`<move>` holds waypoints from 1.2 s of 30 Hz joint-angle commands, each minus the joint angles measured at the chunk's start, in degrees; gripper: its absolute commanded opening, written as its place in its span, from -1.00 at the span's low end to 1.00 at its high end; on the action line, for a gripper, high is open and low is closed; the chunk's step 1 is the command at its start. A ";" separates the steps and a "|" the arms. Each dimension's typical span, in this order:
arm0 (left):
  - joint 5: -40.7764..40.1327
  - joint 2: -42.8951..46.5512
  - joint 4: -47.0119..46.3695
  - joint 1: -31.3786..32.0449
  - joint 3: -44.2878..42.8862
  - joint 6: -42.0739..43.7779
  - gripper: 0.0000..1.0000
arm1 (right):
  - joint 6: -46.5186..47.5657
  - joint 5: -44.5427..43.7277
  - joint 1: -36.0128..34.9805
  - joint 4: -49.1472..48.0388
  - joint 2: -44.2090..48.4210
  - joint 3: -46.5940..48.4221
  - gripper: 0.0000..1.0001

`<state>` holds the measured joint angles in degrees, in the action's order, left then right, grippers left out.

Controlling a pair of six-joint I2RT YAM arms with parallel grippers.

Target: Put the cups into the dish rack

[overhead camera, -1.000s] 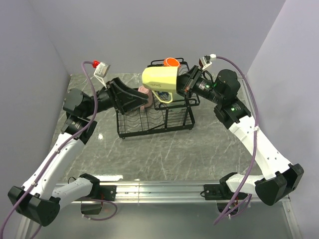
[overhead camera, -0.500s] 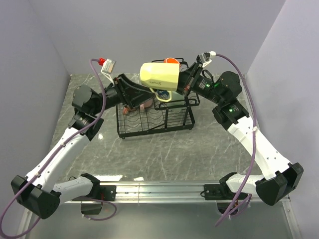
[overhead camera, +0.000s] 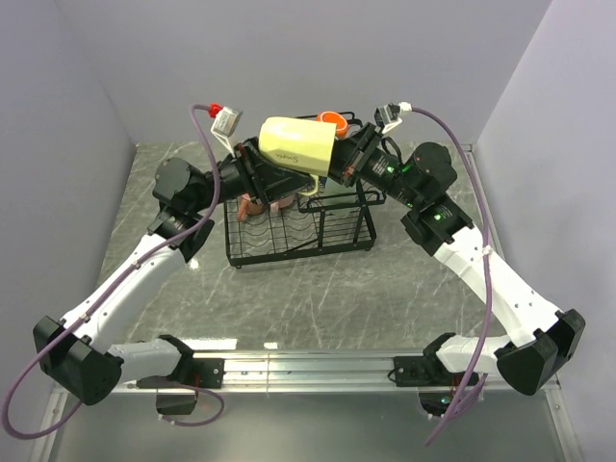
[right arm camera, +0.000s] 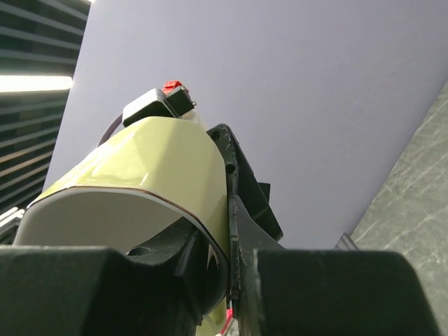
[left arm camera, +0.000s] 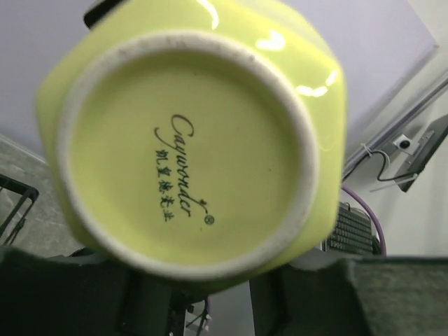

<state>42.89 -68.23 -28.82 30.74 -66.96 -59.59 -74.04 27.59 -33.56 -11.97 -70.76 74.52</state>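
A yellow cup (overhead camera: 296, 144) hangs on its side in the air above the black wire dish rack (overhead camera: 298, 236). My right gripper (overhead camera: 332, 164) is shut on its rim, one finger inside and one outside (right arm camera: 231, 238). My left gripper (overhead camera: 265, 168) has come in from the left, its fingers at the cup's handle; the cup's base (left arm camera: 189, 140) fills the left wrist view. Whether those fingers press on the cup does not show. An orange cup (overhead camera: 333, 121) stands in the rack's upper basket. A pink cup (overhead camera: 252, 205) lies in the lower tray, partly hidden by my left arm.
The rack stands at the back middle of the grey marble table (overhead camera: 318, 289). Pale walls close in the left, back and right sides. Both arms meet over the rack's upper basket.
My left gripper has moved toward the yellow cup's handle and its jaws have narrowed. The right arm has swung the cup left and up.
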 commanded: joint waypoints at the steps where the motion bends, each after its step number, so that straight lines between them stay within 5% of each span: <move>1: 2.10 -2.16 -6.17 0.98 -4.92 -2.37 -0.11 | 4.07 0.88 -4.23 -1.49 -0.34 1.94 -1.00; 6: 3.77 -3.05 -8.53 1.78 -5.29 -4.04 -0.31 | 9.34 -0.87 -6.78 1.77 -1.48 3.26 -1.00; 12: 3.43 -2.70 -6.88 1.78 -5.38 -3.78 -0.99 | 13.92 -1.75 -8.89 5.11 -1.84 3.52 -1.00; 17: 0.88 -1.12 -2.04 1.69 -5.64 0.08 -0.99 | 18.66 -3.07 -9.33 10.02 -1.49 4.84 -1.00; 20: -0.87 0.20 4.98 1.17 -6.60 4.30 -0.99 | 22.78 -5.97 -9.42 15.21 -0.70 6.77 -0.44; 21: -1.14 0.55 6.22 0.81 -6.52 5.18 -0.99 | 23.76 -7.02 -9.33 16.70 -0.26 7.30 -0.08; 24: -1.94 2.30 10.09 -0.94 -6.17 7.21 -0.99 | 26.92 -9.75 -9.24 21.27 0.80 8.53 0.20; 36: -3.17 7.32 23.17 -10.61 -4.93 13.44 -0.99 | 33.17 -15.02 -8.89 29.28 5.02 8.45 0.29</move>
<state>44.62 -63.11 -5.37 22.24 -69.71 -50.83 -44.99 11.84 -41.10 13.17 -68.84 81.12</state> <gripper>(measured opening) 0.230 0.644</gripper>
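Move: Just ahead of the left fingertips hangs the yellow cup, mouth towards the right hand, which still pinches the rim. Its handle is roughly 1 cm to the left hand's right, level with it and neither farther out nor nearer; its middle lies some 4 cm ahead, 2 cm left and 4 cm up. From the left hand, the pink cup is about 33 cm ahead, 6 left, 40 below; the terracotta cup 28 ahead, 15 left, 42 below; the orange cup 41 ahead, 8 right, 21 below. From the right hand, the yellow cup's middle is about 4 cm left, 1 ahead, 2 up. Closing on the yellow cup's handle, the left fingers take hold while both hands ease up about 2 cm, the left one drawing slightly back. The right fingers then open and come off the rim, sinking some 6 cm as they tip downward about 25 degrees. The left hand carries the cup left, down and forward, each by 4 to 5 cm, rolling slightly. ##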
